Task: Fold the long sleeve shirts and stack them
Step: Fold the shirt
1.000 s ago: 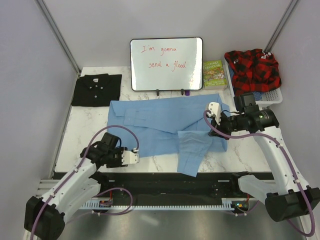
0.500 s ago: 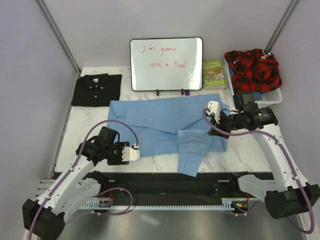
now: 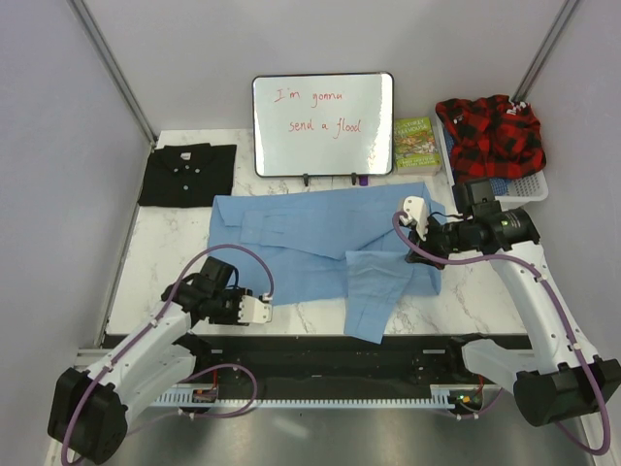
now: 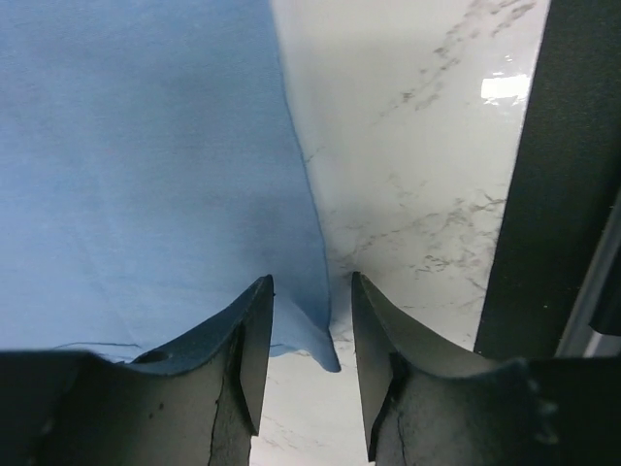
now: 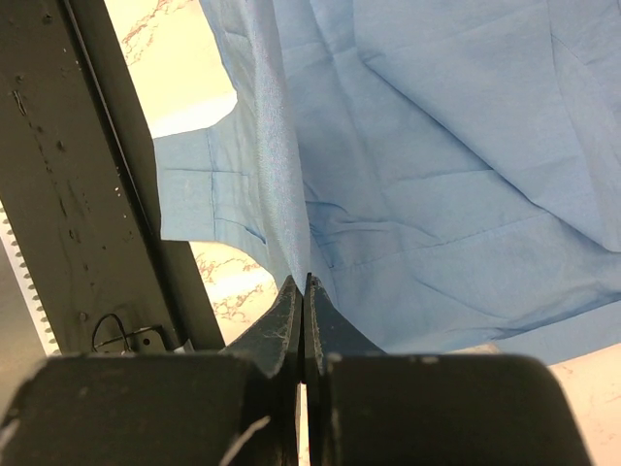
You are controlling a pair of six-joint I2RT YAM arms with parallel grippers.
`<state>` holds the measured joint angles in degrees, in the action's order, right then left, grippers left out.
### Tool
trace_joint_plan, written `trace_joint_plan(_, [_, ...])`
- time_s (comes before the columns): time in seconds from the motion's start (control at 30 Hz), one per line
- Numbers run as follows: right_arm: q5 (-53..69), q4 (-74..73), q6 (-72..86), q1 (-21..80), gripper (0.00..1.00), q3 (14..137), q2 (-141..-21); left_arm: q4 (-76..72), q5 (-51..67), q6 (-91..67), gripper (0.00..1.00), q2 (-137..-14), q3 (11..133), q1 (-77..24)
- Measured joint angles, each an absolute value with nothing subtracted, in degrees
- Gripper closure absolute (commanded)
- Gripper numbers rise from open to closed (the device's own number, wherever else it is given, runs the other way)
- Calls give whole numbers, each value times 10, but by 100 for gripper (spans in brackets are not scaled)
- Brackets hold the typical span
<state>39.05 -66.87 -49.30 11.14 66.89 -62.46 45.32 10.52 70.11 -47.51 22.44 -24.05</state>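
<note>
The light blue long sleeve shirt lies spread across the middle of the table, with one part folded over and hanging toward the near edge. The black shirt lies folded at the back left. My left gripper is open at the blue shirt's near left hem. In the left wrist view a corner of the cloth lies between its fingers. My right gripper is shut on a fold of the blue shirt at its right side and pinches it.
A whiteboard stands at the back. A book lies to its right. A white basket at the back right holds a red-and-black plaid shirt. A black rail runs along the table's near edge.
My left gripper has shifted slightly, out and then back toward the near edge by the blue hem. The right gripper and the shirt have hardly moved.
</note>
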Motion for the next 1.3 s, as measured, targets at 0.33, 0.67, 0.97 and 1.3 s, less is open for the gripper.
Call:
trace_joint_plan(0.33, [390,-680,-493,112,100,669,-603,437,92,718,98,-453,214,-241])
trace_joint_plan(0.67, [388,-718,-496,112,100,717,-584,601,122,733,98,-326,308,-241])
trace_joint_plan(0.97, [366,-716,-534,112,100,833,-713,543,123,721,98,-486,407,-205])
trace_joint_plan(1.3, [343,-696,-586,112,100,946,-866,416,140,723,97,-659,472,-105])
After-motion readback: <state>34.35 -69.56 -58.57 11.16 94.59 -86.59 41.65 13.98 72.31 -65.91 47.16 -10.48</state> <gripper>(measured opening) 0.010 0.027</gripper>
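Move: The shirt's near left corner lies right between the left hand's open fingers, about 1 cm ahead and 1 cm below. From that hand, a folded-in sleeve cuff lies some 24 cm ahead and 8 cm right, and the black folded shirt about 40 cm ahead and 13 cm left. The right hand already holds the shirt up; the shirt's far edge is roughly 28 cm straight ahead and 20 cm below it, the dangling sleeve's end 7 cm back, 8 cm left, 20 cm below. The shirt's near left corner is pinched as the left fingers shut on it, then lifted almost straight up before being carried forward about 12 cm, ending some 9 cm higher. Still gripping its raised part, the right hand eases back a little while rising, then carries it forward in step, towards the far edge, ending about 11 cm ahead and 4 cm up. ##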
